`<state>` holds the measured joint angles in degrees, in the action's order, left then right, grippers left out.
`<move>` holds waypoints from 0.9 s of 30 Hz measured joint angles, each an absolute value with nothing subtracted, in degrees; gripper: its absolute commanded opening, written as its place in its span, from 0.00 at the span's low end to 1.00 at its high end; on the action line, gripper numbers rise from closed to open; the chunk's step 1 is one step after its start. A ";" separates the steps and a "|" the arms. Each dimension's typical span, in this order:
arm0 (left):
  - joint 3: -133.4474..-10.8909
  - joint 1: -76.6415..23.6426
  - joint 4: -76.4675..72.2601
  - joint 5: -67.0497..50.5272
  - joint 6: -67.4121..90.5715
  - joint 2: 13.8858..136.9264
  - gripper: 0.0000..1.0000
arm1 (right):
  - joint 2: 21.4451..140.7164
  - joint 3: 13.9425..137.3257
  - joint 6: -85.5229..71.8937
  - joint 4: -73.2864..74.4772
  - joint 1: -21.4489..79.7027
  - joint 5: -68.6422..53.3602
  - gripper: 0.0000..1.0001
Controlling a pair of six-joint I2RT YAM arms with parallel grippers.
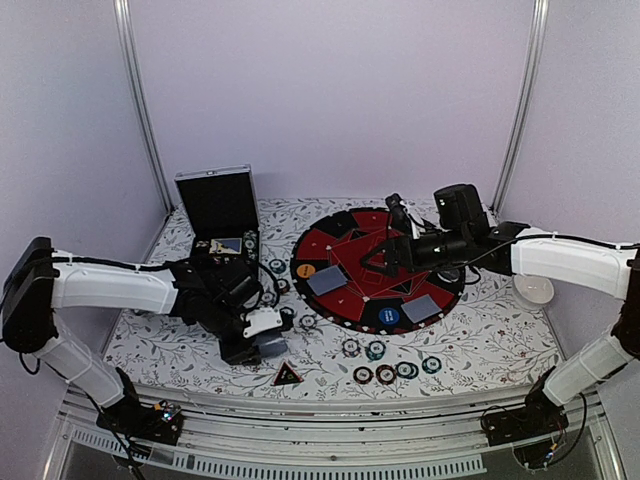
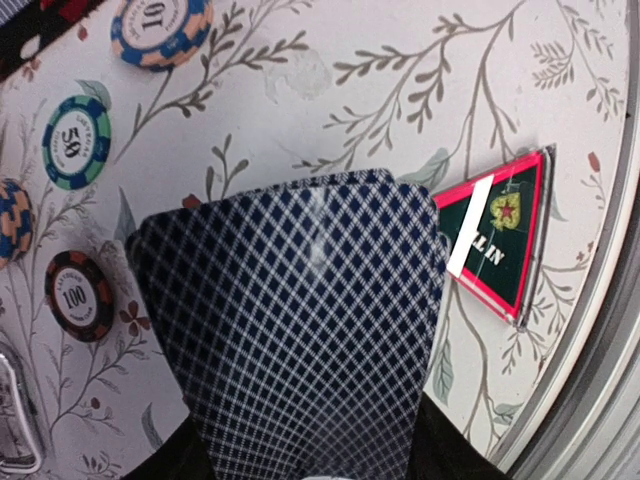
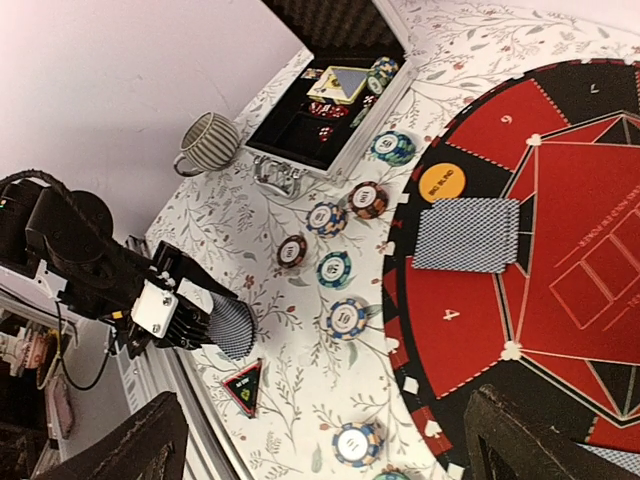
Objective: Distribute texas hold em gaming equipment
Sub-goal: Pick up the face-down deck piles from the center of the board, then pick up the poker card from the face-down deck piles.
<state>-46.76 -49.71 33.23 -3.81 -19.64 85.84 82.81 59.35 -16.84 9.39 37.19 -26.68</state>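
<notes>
My left gripper point(image 1: 262, 346) is shut on a bowed stack of grey-blue diamond-backed playing cards point(image 2: 300, 330), low over the cloth near the table's front edge. The red-black triangle point(image 2: 497, 238) lies just right of the cards. Left of them sit a teal chip point(image 2: 76, 141), a brown chip point(image 2: 78, 294) and a blue-orange chip point(image 2: 160, 25). My right gripper point(image 3: 330, 450) hangs open and empty above the round mat point(image 1: 350, 250). On the mat lie two card piles point(image 1: 325, 281) point(image 1: 422, 308), an orange button point(image 1: 305, 270) and a blue button point(image 1: 388, 316).
The open black case point(image 1: 220, 205) stands at the back left, with a striped mug point(image 3: 207, 143) beside it. Several chips point(image 1: 386, 373) lie in a row before the mat. A white round object point(image 1: 533, 290) sits at the right. The metal table rim point(image 2: 600, 400) runs close to the triangle.
</notes>
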 measured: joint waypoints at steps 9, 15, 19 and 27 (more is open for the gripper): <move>-52.23 -50.39 33.71 -4.60 -18.39 83.85 0.51 | 93.58 58.74 -22.87 -0.78 45.17 -31.88 0.99; -56.99 -51.11 34.76 -4.73 -17.74 82.94 0.51 | 104.68 65.10 -24.29 -2.55 49.43 -36.62 0.99; -58.37 -51.35 35.18 -4.73 -17.26 82.89 0.51 | 108.53 68.25 -24.73 -3.77 50.83 -39.53 0.99; -58.65 -51.44 36.38 -3.73 -15.73 82.83 0.50 | 113.86 72.55 -24.80 -4.01 51.13 -39.51 0.99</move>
<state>-58.65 -51.44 36.38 -3.73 -15.73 82.83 113.86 72.55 -24.80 -4.01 51.13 -39.51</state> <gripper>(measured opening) 0.509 0.993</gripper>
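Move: The held card deck sticks out some 4 cm right and 1 cm forward of the left hand point, about 1 cm below it. From the open right hand that deck lies about 24 cm left, 9 cm back and 18 cm down. The triangular marker is roughly 10 cm right, 5 cm back and 4 cm below the left hand; the card pile on the board is some 10 cm left, 6 cm forward and 20 cm below the right hand. Right hand, open, sweeps 15 cm left, down and back towards the deck, which left raises about 8 cm, moving right. ##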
